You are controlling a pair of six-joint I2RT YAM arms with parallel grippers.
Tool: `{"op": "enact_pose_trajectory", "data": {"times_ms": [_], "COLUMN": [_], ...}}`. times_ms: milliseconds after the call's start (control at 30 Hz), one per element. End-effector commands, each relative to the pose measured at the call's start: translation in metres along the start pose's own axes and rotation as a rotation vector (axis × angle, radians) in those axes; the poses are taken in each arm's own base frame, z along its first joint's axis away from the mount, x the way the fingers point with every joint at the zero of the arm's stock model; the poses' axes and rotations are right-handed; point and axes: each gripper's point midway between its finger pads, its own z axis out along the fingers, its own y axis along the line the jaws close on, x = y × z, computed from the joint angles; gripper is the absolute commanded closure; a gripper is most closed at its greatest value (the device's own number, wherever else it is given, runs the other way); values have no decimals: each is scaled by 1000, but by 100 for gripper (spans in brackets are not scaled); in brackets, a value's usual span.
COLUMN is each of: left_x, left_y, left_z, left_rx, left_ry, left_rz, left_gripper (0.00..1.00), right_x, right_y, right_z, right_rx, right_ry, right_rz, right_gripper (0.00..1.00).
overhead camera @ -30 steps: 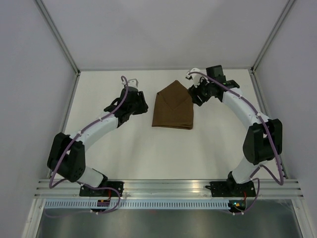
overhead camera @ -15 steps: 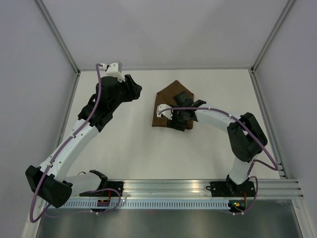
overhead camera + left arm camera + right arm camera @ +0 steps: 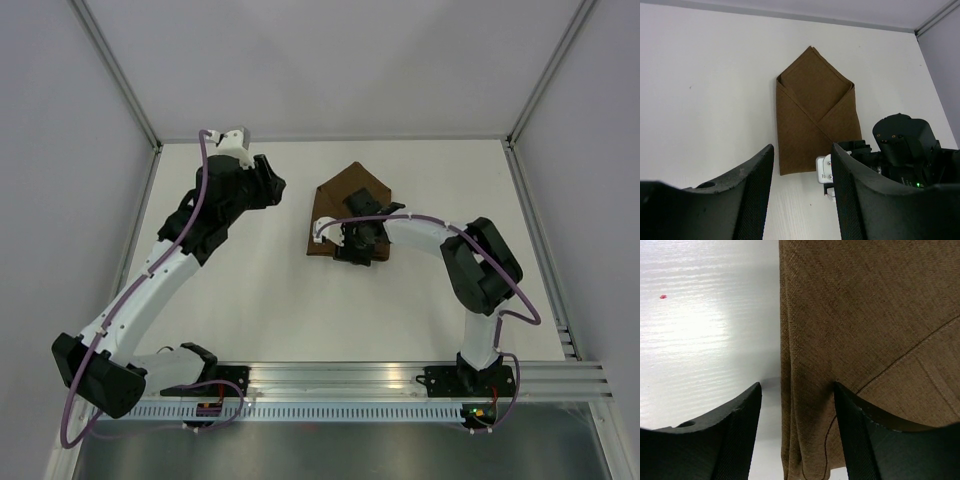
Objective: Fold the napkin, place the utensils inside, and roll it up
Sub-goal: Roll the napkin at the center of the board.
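The napkin lies folded on the white table as a dark-brown envelope shape with its point toward the far wall; the left wrist view shows most of its outline. My right gripper is low over its near end. In the right wrist view it stands open, with a thick folded edge of the napkin between its fingers, one over bare table and one over cloth. My left gripper hangs raised to the left of the napkin, open and empty. The utensils are out of view.
The white table is boxed in by pale walls at the back and sides. An aluminium rail with both arm bases runs along the near edge. The right arm's black wrist sits close to the napkin's near right corner.
The right arm swung from beside the napkin's far right corner down onto its near end. The left arm lifted.
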Motion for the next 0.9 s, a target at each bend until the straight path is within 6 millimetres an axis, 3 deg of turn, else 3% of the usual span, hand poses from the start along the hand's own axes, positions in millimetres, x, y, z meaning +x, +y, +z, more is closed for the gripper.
{"op": "enact_pose_trajectory", "data": {"times_ms": [0, 267, 567, 733, 867], "left_x": [0, 35, 59, 64, 81], "left_y": [-1, 3, 8, 7, 6], "left_z": [1, 6, 7, 3, -2], "left_rx": [22, 45, 52, 60, 51], "left_ry": [15, 105, 161, 164, 184], "left_rz": [57, 74, 84, 86, 102], "left_gripper": [45, 46, 47, 48, 48], "right_x": [-12, 6, 28, 37, 45], "right_y": [-4, 2, 17, 32, 45], "right_z": [3, 10, 22, 25, 27], "right_rx": [-16, -83, -181, -244, -305], "right_ry": [-35, 0, 55, 75, 93], "right_rz": [-36, -27, -13, -7, 2], "right_gripper": [35, 46, 55, 66, 71]}}
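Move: The right hand's open fingers already straddle the folded napkin's near edge, which lies about 1 cm below the hand point. Its near right corner is about 7 cm to the right, its near left corner about 9 cm to the left, both level with the hand, and its far tip some 22 cm straight ahead. From the left hand, that near left corner is about 3 cm right, level fore and aft, some 29 cm below. The right hand closes its fingers fore and aft across the napkin's near edge, from about two-thirds open to under a third, and pinches the folded layers while it settles only about 1 cm lower and turns some 5 degrees counter-clockwise. Meanwhile the left hand, empty and staying about half open, sinks some 7 cm towards the height of the napkin, easing about 2 cm back and tipping its fingers slightly down. ##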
